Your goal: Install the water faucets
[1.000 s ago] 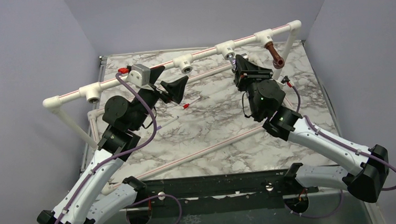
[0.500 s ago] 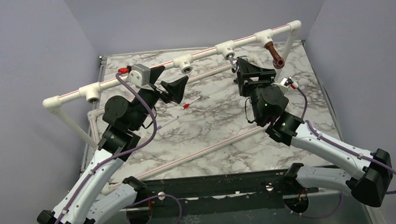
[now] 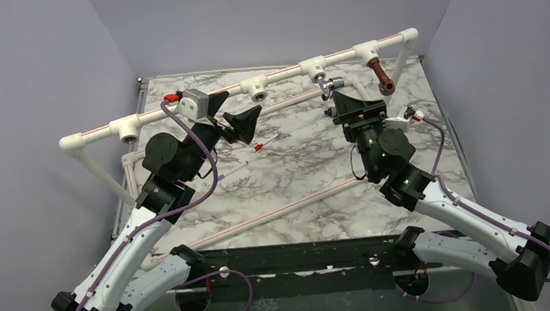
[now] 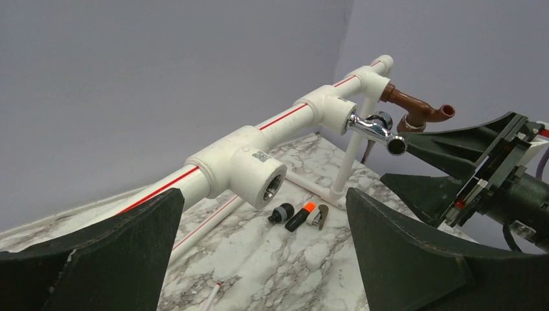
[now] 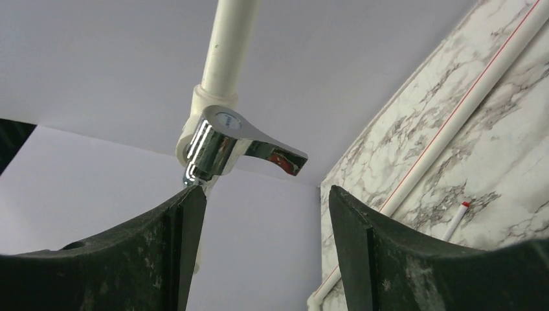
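Observation:
The shiny chrome faucet (image 3: 329,86) hangs from a white tee (image 3: 315,68) on the raised pipe; it also shows in the left wrist view (image 4: 375,126) and the right wrist view (image 5: 223,146). The reddish-brown faucet (image 3: 381,75) sits in the tee further right and shows in the left wrist view (image 4: 417,110). My right gripper (image 3: 358,106) is open and empty just below the chrome faucet, whose body is at the left fingertip in the right wrist view (image 5: 265,191). My left gripper (image 3: 236,114) is open and empty, facing an empty tee socket (image 4: 249,172).
The white pipe frame (image 3: 202,100) crosses the marble table, with empty tees at the middle (image 3: 256,89) and left (image 3: 127,128). A thin red-tipped stick (image 3: 260,148) lies on the table. Small black and orange parts (image 4: 298,216) lie under the pipe.
My right gripper has drawn back and to the right from the chrome faucet, which stays in its tee. The left arm has not moved.

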Controlling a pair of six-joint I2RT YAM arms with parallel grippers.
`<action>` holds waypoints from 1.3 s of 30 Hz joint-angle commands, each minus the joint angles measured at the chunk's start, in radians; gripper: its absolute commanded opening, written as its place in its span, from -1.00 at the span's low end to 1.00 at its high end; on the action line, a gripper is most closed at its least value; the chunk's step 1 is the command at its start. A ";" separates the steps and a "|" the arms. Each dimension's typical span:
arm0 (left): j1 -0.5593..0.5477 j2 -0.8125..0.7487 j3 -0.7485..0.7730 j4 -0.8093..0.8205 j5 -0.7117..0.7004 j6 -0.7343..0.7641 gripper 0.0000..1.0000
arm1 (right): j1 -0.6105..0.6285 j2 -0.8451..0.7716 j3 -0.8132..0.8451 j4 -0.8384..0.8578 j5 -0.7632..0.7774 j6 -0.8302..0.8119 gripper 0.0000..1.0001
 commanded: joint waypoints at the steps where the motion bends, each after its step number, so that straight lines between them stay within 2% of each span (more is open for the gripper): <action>1: 0.001 -0.004 -0.008 0.010 -0.010 0.006 0.93 | -0.004 -0.062 0.027 -0.047 -0.065 -0.208 0.47; 7: 0.001 -0.004 -0.009 0.012 -0.009 0.006 0.93 | -0.004 -0.116 0.053 -0.066 -0.106 -0.479 0.41; 11: 0.000 -0.005 -0.007 0.012 -0.009 0.005 0.93 | -0.003 -0.139 0.080 -0.072 -0.133 -0.716 0.41; 19: -0.002 -0.008 -0.007 0.011 -0.010 0.006 0.93 | -0.004 -0.160 0.124 -0.095 -0.289 -1.346 0.36; 22: -0.002 -0.009 -0.007 0.010 -0.011 0.008 0.93 | -0.004 -0.160 0.153 -0.151 -0.419 -1.603 0.33; 26: -0.002 -0.008 -0.007 0.010 -0.011 0.009 0.93 | -0.004 -0.163 0.177 -0.225 -0.476 -1.879 0.33; 32: -0.002 -0.007 -0.007 0.009 -0.014 0.011 0.93 | -0.003 -0.170 0.152 -0.218 -0.549 -2.231 0.37; 39: -0.002 -0.009 -0.007 0.007 -0.018 0.014 0.93 | -0.004 -0.104 0.181 -0.203 -0.631 -2.509 0.40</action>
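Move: The chrome faucet, already hanging in its white tee and free of the fingers, is about 4 cm ahead of the right hand, 3 cm to its left and 3 cm above it. From the same hand, the brown faucet sits roughly 5 cm ahead, 9 cm right and 4 cm higher, and the empty tee some 4 cm ahead, 17 cm left and 4 cm higher. From the idle left hand the chrome faucet lies about 19 cm right and 4 cm ahead, nearly level. Touching nothing, the right hand climbs about 6 to 7 cm while backing off some 4 cm from the chrome faucet, drifting briefly right and then partly back. All the while its wrist rolls a long way, about 120 degrees with the left side going down, and the fingers swing to point some 30 degrees further left, staying open. ##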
